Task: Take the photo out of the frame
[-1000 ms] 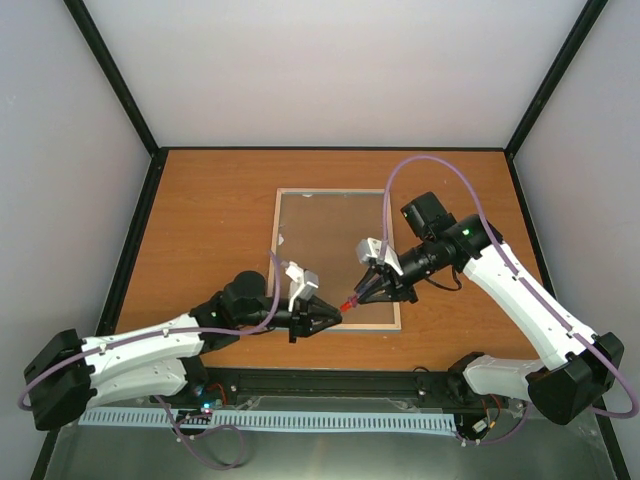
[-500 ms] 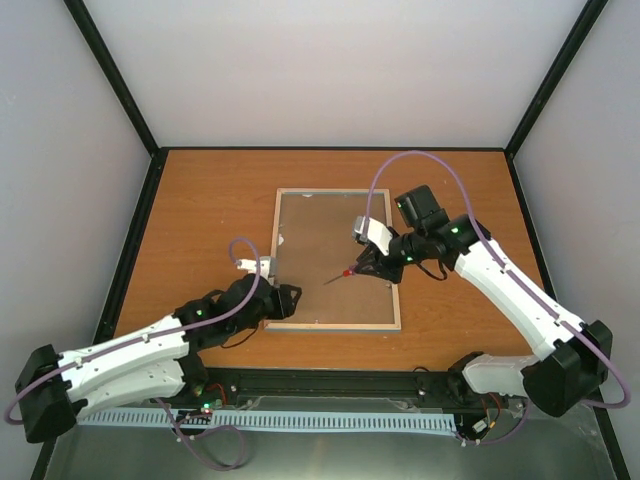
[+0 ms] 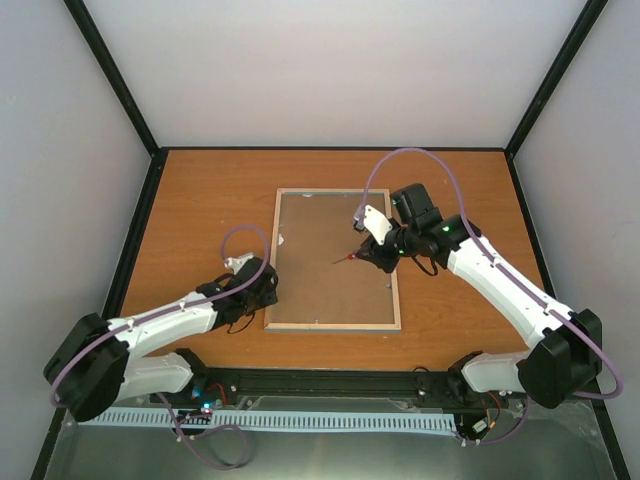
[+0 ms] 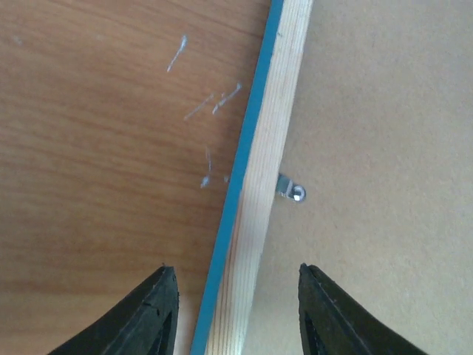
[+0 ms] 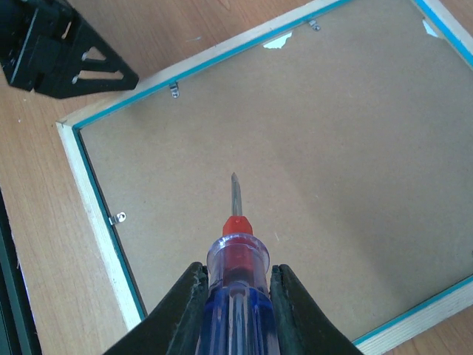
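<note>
The frame (image 3: 333, 325) lies face down on the table, pale wood rim up, with a thin turquoise edge (image 4: 244, 148). A plain brown backing board (image 3: 322, 290) fills it, so the photo is hidden. My left gripper (image 4: 236, 279) is open, one finger on each side of the frame's left rim (image 4: 270, 163), near a small metal tab (image 4: 290, 191). My right gripper (image 5: 236, 277) is shut on a screwdriver (image 5: 235, 255) with a clear blue handle and red collar. Its blade points at the backing board (image 5: 318, 148) without touching it.
Small metal tabs (image 5: 117, 218) (image 5: 174, 90) sit along the frame's inner edge. The left gripper's black body (image 5: 59, 52) shows by the frame's rim in the right wrist view. Orange-brown tabletop (image 3: 200, 200) surrounds the frame, with grey walls behind.
My left gripper has drawn back from the frame's near edge to its left rim and opened. The right gripper has carried the screwdriver away from the near edge to over the board's middle.
</note>
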Controlling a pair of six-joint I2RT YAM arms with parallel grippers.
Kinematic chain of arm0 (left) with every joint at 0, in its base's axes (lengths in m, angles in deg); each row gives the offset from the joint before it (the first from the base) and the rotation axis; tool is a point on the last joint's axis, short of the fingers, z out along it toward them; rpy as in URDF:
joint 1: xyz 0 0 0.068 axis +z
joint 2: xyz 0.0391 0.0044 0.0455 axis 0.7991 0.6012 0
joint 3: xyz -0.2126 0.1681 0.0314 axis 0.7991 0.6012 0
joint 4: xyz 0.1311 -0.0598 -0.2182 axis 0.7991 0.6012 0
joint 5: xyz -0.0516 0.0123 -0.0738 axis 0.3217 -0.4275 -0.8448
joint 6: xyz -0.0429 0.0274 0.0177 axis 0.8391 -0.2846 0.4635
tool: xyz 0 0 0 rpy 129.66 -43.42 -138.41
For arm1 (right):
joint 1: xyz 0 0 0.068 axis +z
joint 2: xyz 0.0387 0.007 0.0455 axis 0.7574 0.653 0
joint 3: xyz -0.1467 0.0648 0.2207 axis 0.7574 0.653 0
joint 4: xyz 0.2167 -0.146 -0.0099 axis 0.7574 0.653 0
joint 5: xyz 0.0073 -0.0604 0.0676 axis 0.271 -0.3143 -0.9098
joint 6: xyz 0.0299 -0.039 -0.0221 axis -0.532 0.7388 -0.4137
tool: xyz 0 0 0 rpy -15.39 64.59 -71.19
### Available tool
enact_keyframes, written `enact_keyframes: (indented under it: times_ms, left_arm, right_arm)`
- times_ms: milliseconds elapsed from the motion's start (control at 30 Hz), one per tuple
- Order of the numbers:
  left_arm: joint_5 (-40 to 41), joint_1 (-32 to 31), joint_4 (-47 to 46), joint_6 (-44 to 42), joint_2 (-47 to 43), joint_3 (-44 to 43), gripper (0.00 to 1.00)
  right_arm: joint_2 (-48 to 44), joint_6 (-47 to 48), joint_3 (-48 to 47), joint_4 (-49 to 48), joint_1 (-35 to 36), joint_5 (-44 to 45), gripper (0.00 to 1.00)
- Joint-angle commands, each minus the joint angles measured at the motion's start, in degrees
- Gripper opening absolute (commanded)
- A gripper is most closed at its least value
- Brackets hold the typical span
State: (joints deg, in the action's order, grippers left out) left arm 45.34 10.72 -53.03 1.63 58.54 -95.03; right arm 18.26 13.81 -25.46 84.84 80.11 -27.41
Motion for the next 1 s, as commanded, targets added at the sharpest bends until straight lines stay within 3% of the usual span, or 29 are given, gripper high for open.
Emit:
enact_keyframes:
  times_ms: [0,233,400,967]
  left_arm:
    - [-5.1,4.4,-6.6,-5.5,4.3,-0.7,0.43]
    - [-6.4,5.2,-8.6,-9.1,9.3,-1.4,0.33]
    - [-8.3,5.2,-11.0,-11.2,12.0,-1.4,0.21]
    - [-16.1,0.8,-23.0,-23.1,16.8,-0.7,0.03]
  right_arm:
    - [-2.4,-0.3,2.1,-2.3,-0.3,1.0,0.03]
    - [-3.8,-0.3,3.5,-3.0,-1.1,0.7,0.03]
    - [-3.4,0.5,3.8,-3.0,-1.1,0.1,0.03]
    - [0.1,4.6,2.1,-0.2,0.1,-7.1,0.03]
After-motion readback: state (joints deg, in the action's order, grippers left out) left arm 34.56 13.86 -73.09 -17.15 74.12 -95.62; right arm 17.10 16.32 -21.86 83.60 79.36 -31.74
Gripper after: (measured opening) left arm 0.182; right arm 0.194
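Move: The left rail of the face-down frame runs between the left hand's open fingers; the spot to grip is about 2 cm ahead, 1 cm right and 3 cm below. The nearest metal clip lies some 4 cm ahead, 2 cm right and 4 cm below the hand, the frame's near-left corner about 7 cm back and 1 cm left. From the right hand, that rail spot is roughly 20 cm left, 4 cm back and 18 cm lower. The left fingers pinch the frame's left rail, one on each side, just short of the clip: the hand sinks about 3 cm while closing, then draws the rail some 4 cm to the right and slightly forward, turning clockwise nearly 20 degrees. The right hand keeps its grip on the screwdriver above the backing board. ##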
